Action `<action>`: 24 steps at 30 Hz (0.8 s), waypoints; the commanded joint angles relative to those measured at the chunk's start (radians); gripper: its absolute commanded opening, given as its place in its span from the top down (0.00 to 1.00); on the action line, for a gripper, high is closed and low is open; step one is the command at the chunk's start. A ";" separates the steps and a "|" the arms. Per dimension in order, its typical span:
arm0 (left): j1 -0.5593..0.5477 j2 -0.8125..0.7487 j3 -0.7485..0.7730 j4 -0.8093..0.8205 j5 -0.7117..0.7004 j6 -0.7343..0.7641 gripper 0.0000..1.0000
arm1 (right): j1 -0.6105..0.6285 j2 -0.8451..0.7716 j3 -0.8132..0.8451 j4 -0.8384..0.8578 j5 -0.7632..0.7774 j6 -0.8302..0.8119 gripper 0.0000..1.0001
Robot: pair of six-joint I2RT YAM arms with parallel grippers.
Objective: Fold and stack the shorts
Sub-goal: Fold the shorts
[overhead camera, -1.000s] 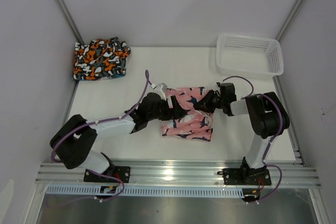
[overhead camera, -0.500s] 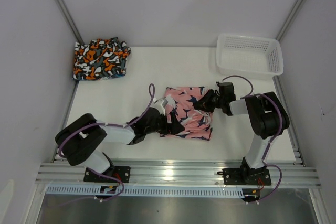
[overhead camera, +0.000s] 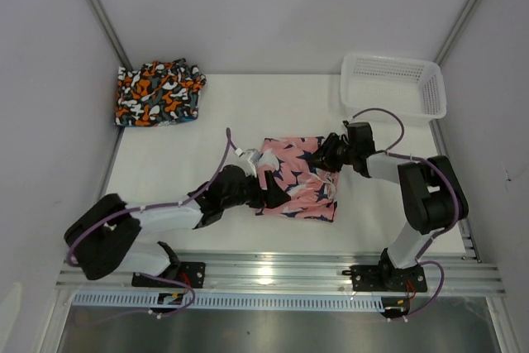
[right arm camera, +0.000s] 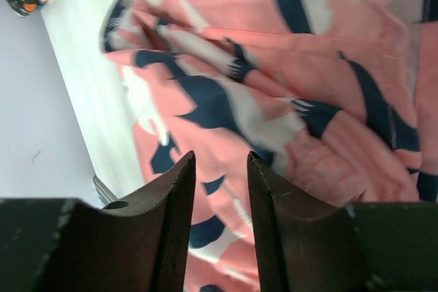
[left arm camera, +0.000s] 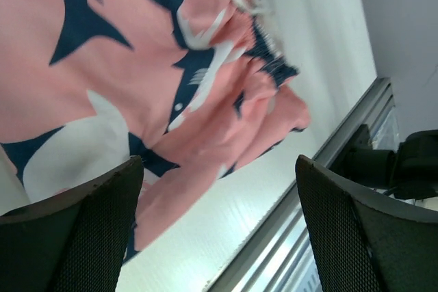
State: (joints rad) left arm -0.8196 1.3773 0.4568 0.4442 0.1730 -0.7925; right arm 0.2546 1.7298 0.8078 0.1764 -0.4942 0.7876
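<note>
The pink-navy-white shorts [overhead camera: 296, 178] lie folded in a flat rectangle at the table's middle. In the left wrist view the shorts [left arm camera: 137, 66] fill the upper left. My left gripper [overhead camera: 263, 196] sits low at their left edge, and the left gripper [left arm camera: 219, 169] is wide open with the shorts' edge and table between its fingers [left arm camera: 89, 237]. My right gripper [overhead camera: 326, 155] hovers over the shorts' upper right corner. The right gripper [right arm camera: 220, 158] shows a narrow gap, open, with the shorts [right arm camera: 308, 100] lying loose below. The orange-black-white camouflage shorts [overhead camera: 159, 93] rest folded at the back left.
A white mesh basket [overhead camera: 393, 87] stands at the back right corner. An aluminium rail [overhead camera: 281, 266] runs along the table's near edge, also seen as the rail [left arm camera: 342, 148] close to the left gripper. Grey walls close in both sides.
The left arm has shifted slightly toward the near side at the pink shorts' left edge. The right gripper's jaws have parted. The shorts now lie flatter.
</note>
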 commanded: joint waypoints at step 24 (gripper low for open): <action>0.250 -0.135 0.153 -0.467 -0.141 0.024 0.05 | 0.175 -0.912 -0.353 -0.557 0.253 0.013 0.15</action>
State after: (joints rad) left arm -0.6132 1.1847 0.5106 -0.0536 -0.0097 -0.8165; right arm 0.3798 0.9127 0.5369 -0.3061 -0.2840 0.7067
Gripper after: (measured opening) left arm 0.950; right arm 0.851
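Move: The shorts' near right corner, which the right hand heads for, lies about 23 cm back, 3 cm right and 4 cm below that hand; their far right corner is some 6 cm ahead and 3 cm right, the empty basket 27 cm ahead and 24 cm right. From the left hand, the shorts' left edge is about 8 cm to the left and level with it, their near left corner 7 cm back and 7 cm left, both some 6 cm lower. The shorts are left lying as both hands clear them. The right hand rises about 8 cm off their far right part while opening wide, then swings some 13 cm back and slightly right towards the near right corner. The left, still wide open, lifts 6 cm, then travels about 10 cm left and a little forward, sinking again, out past the left edge and turning about 20 degrees counter-clockwise. ##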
